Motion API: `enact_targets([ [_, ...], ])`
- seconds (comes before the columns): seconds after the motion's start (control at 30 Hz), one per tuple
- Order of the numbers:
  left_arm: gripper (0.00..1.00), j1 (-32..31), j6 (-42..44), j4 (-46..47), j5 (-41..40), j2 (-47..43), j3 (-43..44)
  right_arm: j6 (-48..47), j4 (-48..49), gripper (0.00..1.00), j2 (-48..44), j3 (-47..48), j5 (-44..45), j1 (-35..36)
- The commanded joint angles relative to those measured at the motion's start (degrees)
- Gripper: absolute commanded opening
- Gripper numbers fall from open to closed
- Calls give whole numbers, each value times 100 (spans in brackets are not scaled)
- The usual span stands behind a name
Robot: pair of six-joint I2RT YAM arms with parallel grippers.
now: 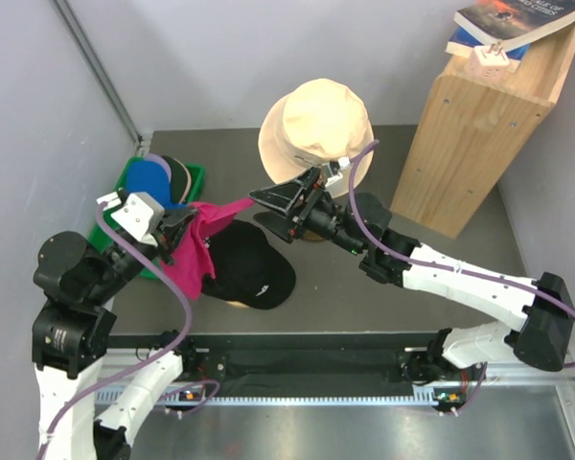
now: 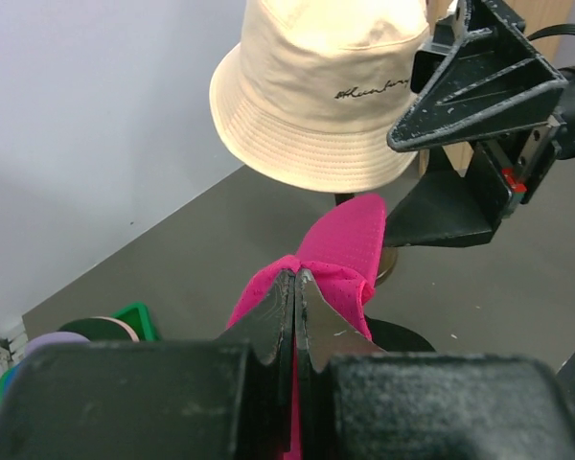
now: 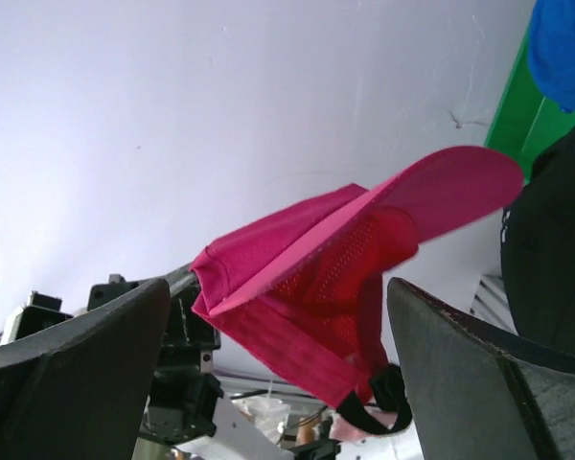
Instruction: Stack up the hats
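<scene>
My left gripper (image 1: pixel 177 226) is shut on the crown of a magenta cap (image 1: pixel 197 251), which hangs crumpled above the table with its brim pointing right. In the left wrist view the fingertips (image 2: pixel 289 287) pinch the pink cloth (image 2: pixel 350 240). A black cap (image 1: pixel 255 268) with a small white logo sits on a stand just right of it. My right gripper (image 1: pixel 265 209) stands wide open, facing the magenta brim from the right. In the right wrist view the magenta cap (image 3: pixel 316 278) hangs in front of the spread fingers (image 3: pixel 489 383), apart from them.
A green bin (image 1: pixel 196 177) at the left wall holds a blue cap (image 1: pixel 149 177) and a dark one. A beige bucket hat (image 1: pixel 316 125) sits on a stand behind the right gripper. A tall wooden box (image 1: pixel 479 125) with books on top stands at the back right.
</scene>
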Motion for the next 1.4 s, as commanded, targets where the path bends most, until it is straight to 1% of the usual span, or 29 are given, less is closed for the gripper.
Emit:
enact_targets([
  [0.0, 0, -24, 25, 75, 225, -133, 49, 304, 644, 95, 45, -53, 34, 71],
  [0.33, 0, -94, -125, 40, 770, -107, 250, 445, 732, 93, 431, 141, -256, 115],
  [0.43, 0, -199, -134, -13, 823, -80, 330, 454, 741, 80, 466, 141, -300, 115],
  [0.47, 0, -208, -125, -22, 806, -63, 339, 462, 741, 70, 475, 141, -318, 107],
  [0.53, 0, -243, -90, -57, 788, -54, 391, 454, 750, 61, 493, 124, -344, 107],
  [0.63, 0, -287, -29, -109, 788, 16, 470, 515, 811, 45, 467, 36, -335, 115],
  [0.67, 0, -305, -11, -153, 770, 16, 531, 533, 890, 32, 467, -25, -335, 115],
  [0.7, 0, -314, 7, -171, 709, 34, 576, 541, 925, 26, 449, -52, -309, 115],
  [0.73, 0, -349, 42, -189, 665, 43, 602, 568, 960, 14, 432, -78, -300, 115],
  [0.77, 0, -358, 77, -258, 621, 51, 637, 568, 1004, 8, 405, -131, -292, 115],
  [0.8, 0, -367, 103, -311, 534, 60, 655, 577, 1048, 3, 388, -157, -257, 115],
  [0.83, 0, -375, 138, -347, 472, 60, 673, 568, 1075, 0, 327, -184, -248, 124],
  [0.87, 0, -375, 147, -434, 411, 69, 699, 568, 1162, 0, 317, -236, -230, 107],
  [0.9, 2, -376, 147, -478, 306, 52, 716, 550, 1198, 0, 282, -263, -204, 115],
  [0.93, 13, -376, 130, -522, 104, 43, 743, 524, 1233, 0, 204, -289, -186, 115],
  [0.97, 44, -376, 121, -584, -37, 43, 778, 507, 1268, 0, 168, -350, -151, 124],
  [1.0, 61, -376, 95, -680, -160, 60, 891, 472, 1277, 0, 116, -377, -64, 124],
  [1.03, 72, -376, -10, -742, -457, 86, 962, 358, 1268, 0, 11, -412, -2, 133],
  [1.07, 88, -376, -46, -803, -591, 121, 1050, 270, 1216, 0, -51, -447, 33, 142],
  [1.13, 97, -376, -142, -971, -950, 261, 1400, 25, 1014, 0, -279, -474, 305, 159],
  [1.17, 99, -376, -160, -1023, -1387, 332, 1559, -47, 961, 0, -350, -518, 376, 168],
  [1.23, 99, -384, -256, -1076, -1952, 577, 1953, -336, 725, 0, -534, -492, 552, 203],
  [1.27, 99, -393, -309, -1085, -2433, 674, 2060, -451, 628, 0, -596, -457, 622, 229],
  [1.37, 99, -428, -853, -1322, -3182, 1254, 2439, -1013, 328, 0, -711, -317, 859, 396],
])
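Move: The left fingers still pinch the pink cap, and the open right fingers waiting for it are about 12 cm to their right, 2 cm ahead and 4 cm lower. From the right hand, the pink cap's brim is roughly 4 cm to its left, level fore and aft and 2 cm down. The black cap on its stand lies 4 cm back, 3 cm left and some 19 cm below; the bucket hat is 10 cm ahead, 11 cm right, about level. The right fingers close on the pink cap's brim after easing about 2 cm left and 2.5 cm down, while the left hand, still gripping the cap, draws back some 4 cm and slightly right. The left fingers then open wide and let go, and that hand leaves upward and left, about 6 cm each way. The right keeps its pinch and drifts about 3 cm back to its right. ##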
